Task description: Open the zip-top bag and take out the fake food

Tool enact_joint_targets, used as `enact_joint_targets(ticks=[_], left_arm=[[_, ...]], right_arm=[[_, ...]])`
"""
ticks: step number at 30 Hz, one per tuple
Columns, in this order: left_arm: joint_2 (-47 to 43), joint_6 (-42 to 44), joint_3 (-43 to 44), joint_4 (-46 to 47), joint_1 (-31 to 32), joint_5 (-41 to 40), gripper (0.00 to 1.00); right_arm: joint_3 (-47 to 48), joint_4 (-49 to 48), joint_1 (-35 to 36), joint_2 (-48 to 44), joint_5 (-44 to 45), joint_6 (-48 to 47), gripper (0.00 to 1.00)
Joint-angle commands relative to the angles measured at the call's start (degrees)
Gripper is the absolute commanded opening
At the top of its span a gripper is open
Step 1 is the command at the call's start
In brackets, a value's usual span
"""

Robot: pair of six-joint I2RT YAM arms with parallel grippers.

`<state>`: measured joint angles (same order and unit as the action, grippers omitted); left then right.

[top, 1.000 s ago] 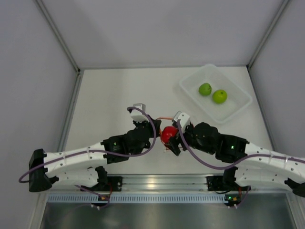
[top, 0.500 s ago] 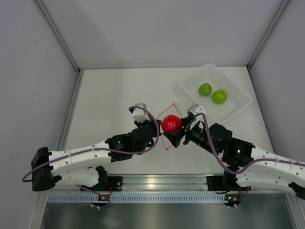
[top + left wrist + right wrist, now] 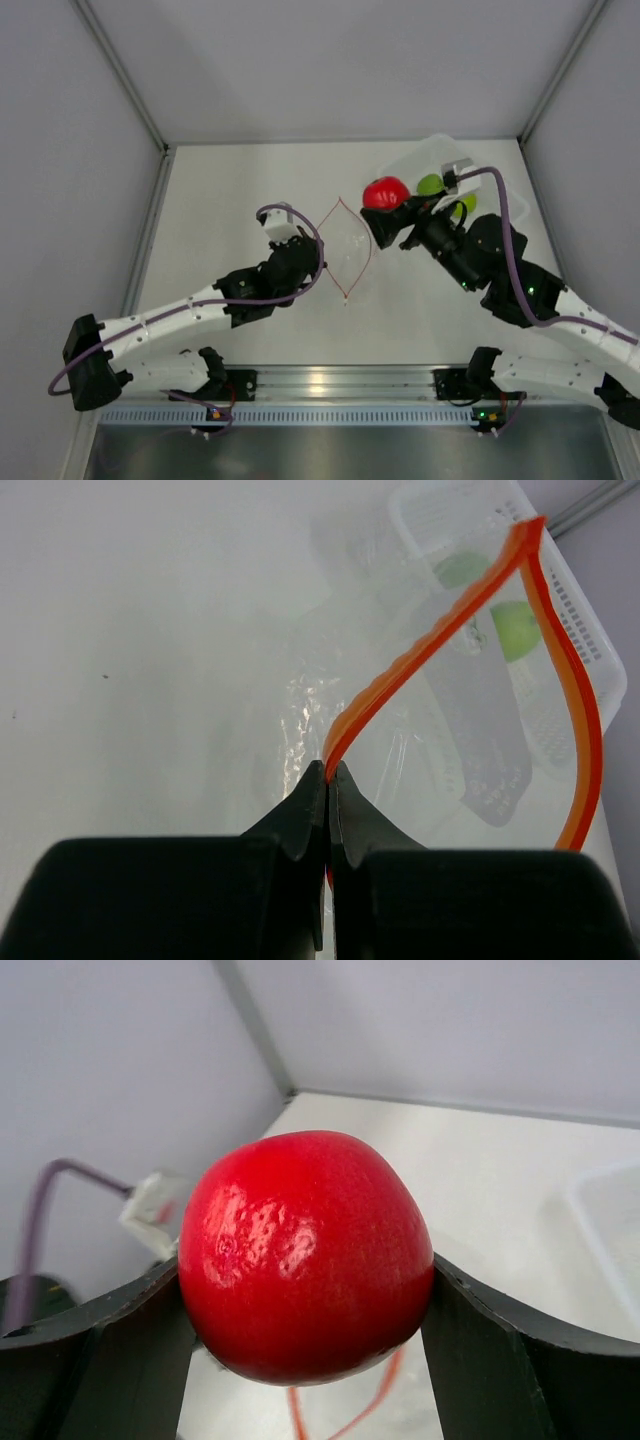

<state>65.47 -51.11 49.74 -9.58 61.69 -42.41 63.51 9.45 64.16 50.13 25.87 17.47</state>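
Observation:
The clear zip-top bag (image 3: pixel 348 252) stands in mid-table with its red-orange zip strip (image 3: pixel 452 612) spread into a wide loop. My left gripper (image 3: pixel 328 771) is shut on the strip's near-left edge, and it shows in the top view as the left gripper (image 3: pixel 318 258). The red fake food ball (image 3: pixel 385 192) hangs above the table between bag and tub. My right gripper (image 3: pixel 305 1295) is shut on the red ball (image 3: pixel 305 1255), one finger on each side. Two lime green balls (image 3: pixel 431 184) (image 3: pixel 464 205) lie in the tub, partly hidden by the right arm.
The clear rigid tub (image 3: pixel 437 152) sits at the far right, near the right wall. In the left wrist view the tub (image 3: pixel 588 615) and the green balls (image 3: pixel 515 628) show through the bag. Grey walls close the table at left, back and right.
The right gripper has lifted the red ball out of the bag and carried it up and to the right, toward the tub. The bag's mouth has spread wider, still held by the left gripper.

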Motion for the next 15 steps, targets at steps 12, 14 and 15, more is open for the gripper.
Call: enact_joint_targets(ticks=[12,14,15], left_arm=[[-13.87,5.58,5.19,-12.29,-14.58,4.62,0.00],[-14.41,6.46,6.25,-14.31,-15.98,4.97,0.00],[-14.67,6.90,7.03,-14.84,-16.42,5.15,0.00]], right_arm=[[8.57,31.06,-56.06,21.49,-17.17,-0.59,0.16],[9.09,31.24,-59.92,26.22,-17.52,-1.04,0.17],[9.44,31.33,-60.73,27.64,-17.43,-1.21,0.17]])
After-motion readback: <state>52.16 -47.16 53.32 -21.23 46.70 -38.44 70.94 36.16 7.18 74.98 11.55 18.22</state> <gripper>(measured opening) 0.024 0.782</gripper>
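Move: The right hand holds the red tomato high up; the white tub it goes to has its middle about 31 cm ahead, 27 cm to the right and 36 cm lower. In the tub the green artichoke lies some 33 cm ahead and 21 cm right of this hand, the green apple about 28 cm ahead and 28 cm right. From the left hand, already pinching the empty bag's edge, the bag mouth is about 5 cm right and 3 cm ahead, the tub roughly 26 cm ahead and 35 cm right. The right hand keeps its grip on the red tomato and sweeps it away from the bag to over the tub, about 23 cm right and 17 cm forward, nearly level at first and then sinking some 19 cm, while the fingers swing clockwise and tip from level to pointing steeply down and forward. Meanwhile the left hand, still pinching the edge of the bag, draws it about 10 cm left and some 5 cm up, away from the tub, turning slightly counter-clockwise. ##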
